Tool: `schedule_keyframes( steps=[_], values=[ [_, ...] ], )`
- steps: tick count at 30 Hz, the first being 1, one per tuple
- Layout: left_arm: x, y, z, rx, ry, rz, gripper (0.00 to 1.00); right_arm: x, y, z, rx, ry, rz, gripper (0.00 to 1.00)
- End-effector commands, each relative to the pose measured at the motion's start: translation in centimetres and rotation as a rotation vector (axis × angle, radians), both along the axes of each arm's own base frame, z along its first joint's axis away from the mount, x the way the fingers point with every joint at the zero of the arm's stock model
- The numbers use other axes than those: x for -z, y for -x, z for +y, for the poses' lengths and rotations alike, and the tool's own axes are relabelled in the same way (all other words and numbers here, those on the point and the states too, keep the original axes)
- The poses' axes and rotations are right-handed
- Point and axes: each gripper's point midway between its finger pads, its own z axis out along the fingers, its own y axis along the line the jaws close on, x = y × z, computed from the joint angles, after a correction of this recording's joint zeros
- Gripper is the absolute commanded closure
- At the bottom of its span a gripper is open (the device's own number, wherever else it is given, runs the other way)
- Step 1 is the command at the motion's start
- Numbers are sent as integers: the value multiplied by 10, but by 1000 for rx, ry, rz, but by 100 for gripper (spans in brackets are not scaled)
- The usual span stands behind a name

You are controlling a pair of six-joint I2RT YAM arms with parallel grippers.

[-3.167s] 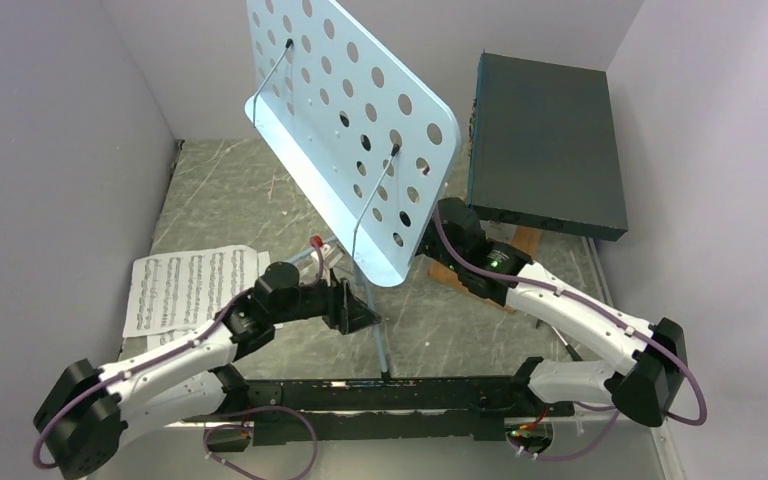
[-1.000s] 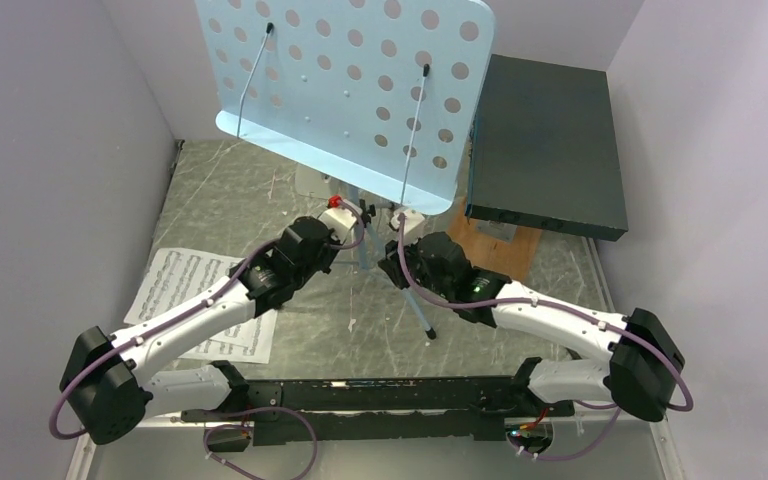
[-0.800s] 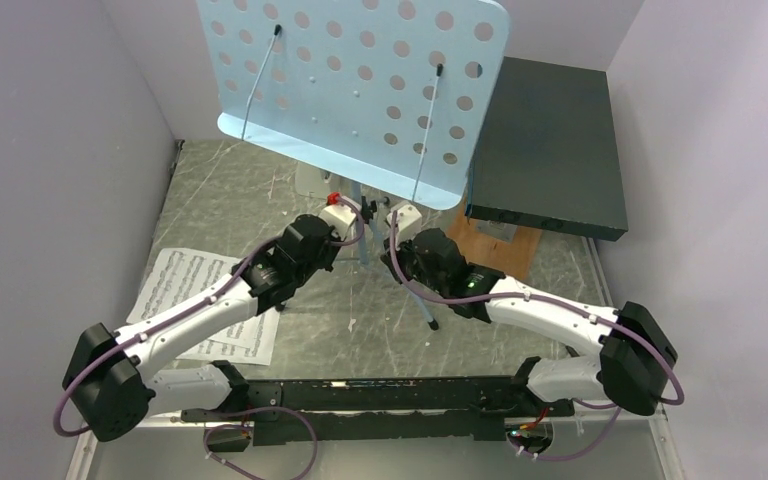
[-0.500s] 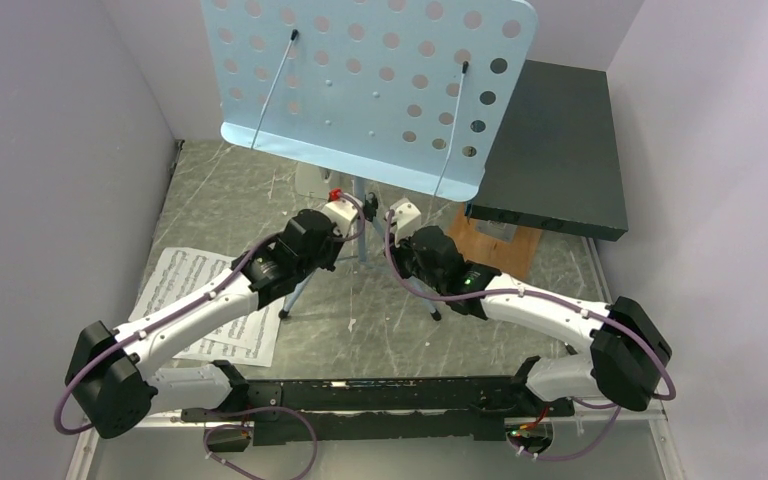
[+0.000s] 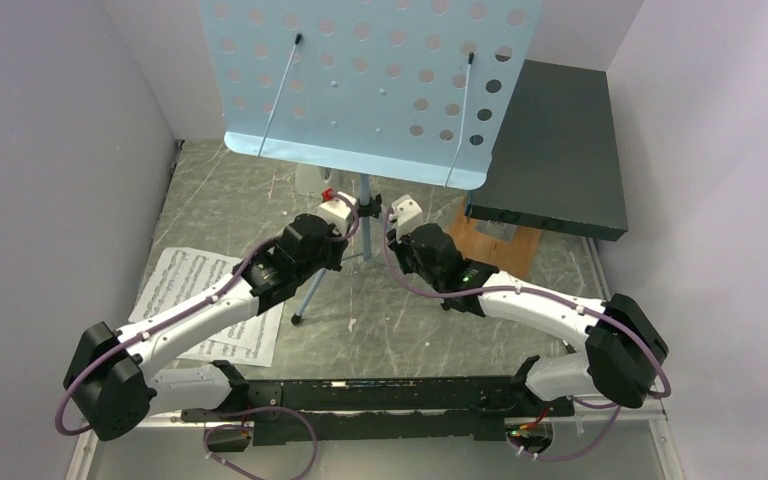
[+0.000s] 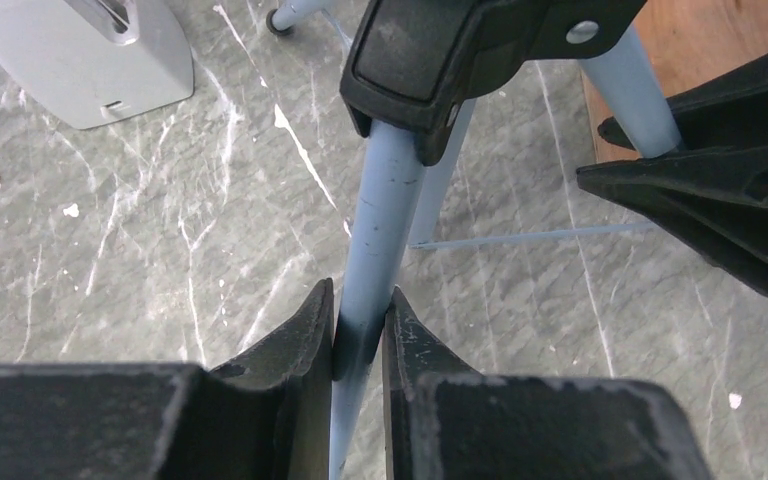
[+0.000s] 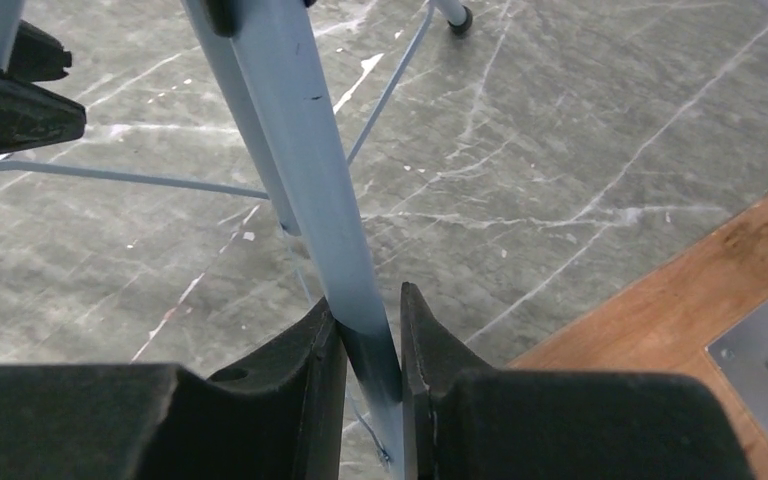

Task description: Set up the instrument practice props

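The light blue perforated music stand (image 5: 370,80) stands upright in the middle, its desk facing me. One tripod foot (image 5: 296,320) rests on the floor at the near left. My left gripper (image 6: 359,305) is shut on one blue stand leg (image 6: 385,210) just below its black hinge. From the right, my right gripper (image 7: 372,300) is shut on another leg (image 7: 300,140). White sheet-music pages (image 5: 185,290) lie flat under my left arm. The grey-white metronome (image 6: 90,60) sits behind the stand and shows only partly in the top view (image 5: 308,182).
A big dark box (image 5: 545,145) lies on a wooden board (image 5: 480,240) at the back right, close to the stand's right side. Grey walls close in the left, back and right. The floor is grey marbled.
The stand's desk has swung right and come more upright. Both grippers have closed on the stand's legs, and the left one has moved away from me. A leg's foot now shows at the near left instead of the near middle.
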Motion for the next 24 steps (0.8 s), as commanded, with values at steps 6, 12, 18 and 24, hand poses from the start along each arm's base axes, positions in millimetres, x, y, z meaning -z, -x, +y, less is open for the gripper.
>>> schedule_keyframes(
  steps=[6,12,18,24],
  values=[
    [-26,-2,-41,4,336,26,100,13,-42,-44,317,38,9,89],
    [-27,-7,-47,13,371,71,100,6,-49,-50,356,54,-8,60],
    [-28,13,-36,-5,383,161,57,-5,-35,-41,251,32,7,34],
    [-26,50,5,-63,352,238,1,-22,-5,-24,102,-38,14,21]
  ],
)
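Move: The music stand's left and right legs are already pinched, one in each hand. Its black hub lies about 6 cm ahead, 6 cm to the right and 8 cm above the left hand; from the right hand, some 6 cm ahead, 5 cm to the left and 9 cm above. The left leg's foot is 12 cm back and 12 cm left of the left hand, the white box 16 cm ahead and 7 cm left, both well below. The wooden board lies 5 cm ahead, 18 cm right and 14 cm below the right hand. The stand's legs are shifted a little to the right and forward, the right hand going about 4 cm each way, turning clockwise and opening on the way, then easing back and up. The left hand follows a couple of centimetres, then opens wide and draws back some 3 cm from its leg, rolling its left side down about 15 degrees. ##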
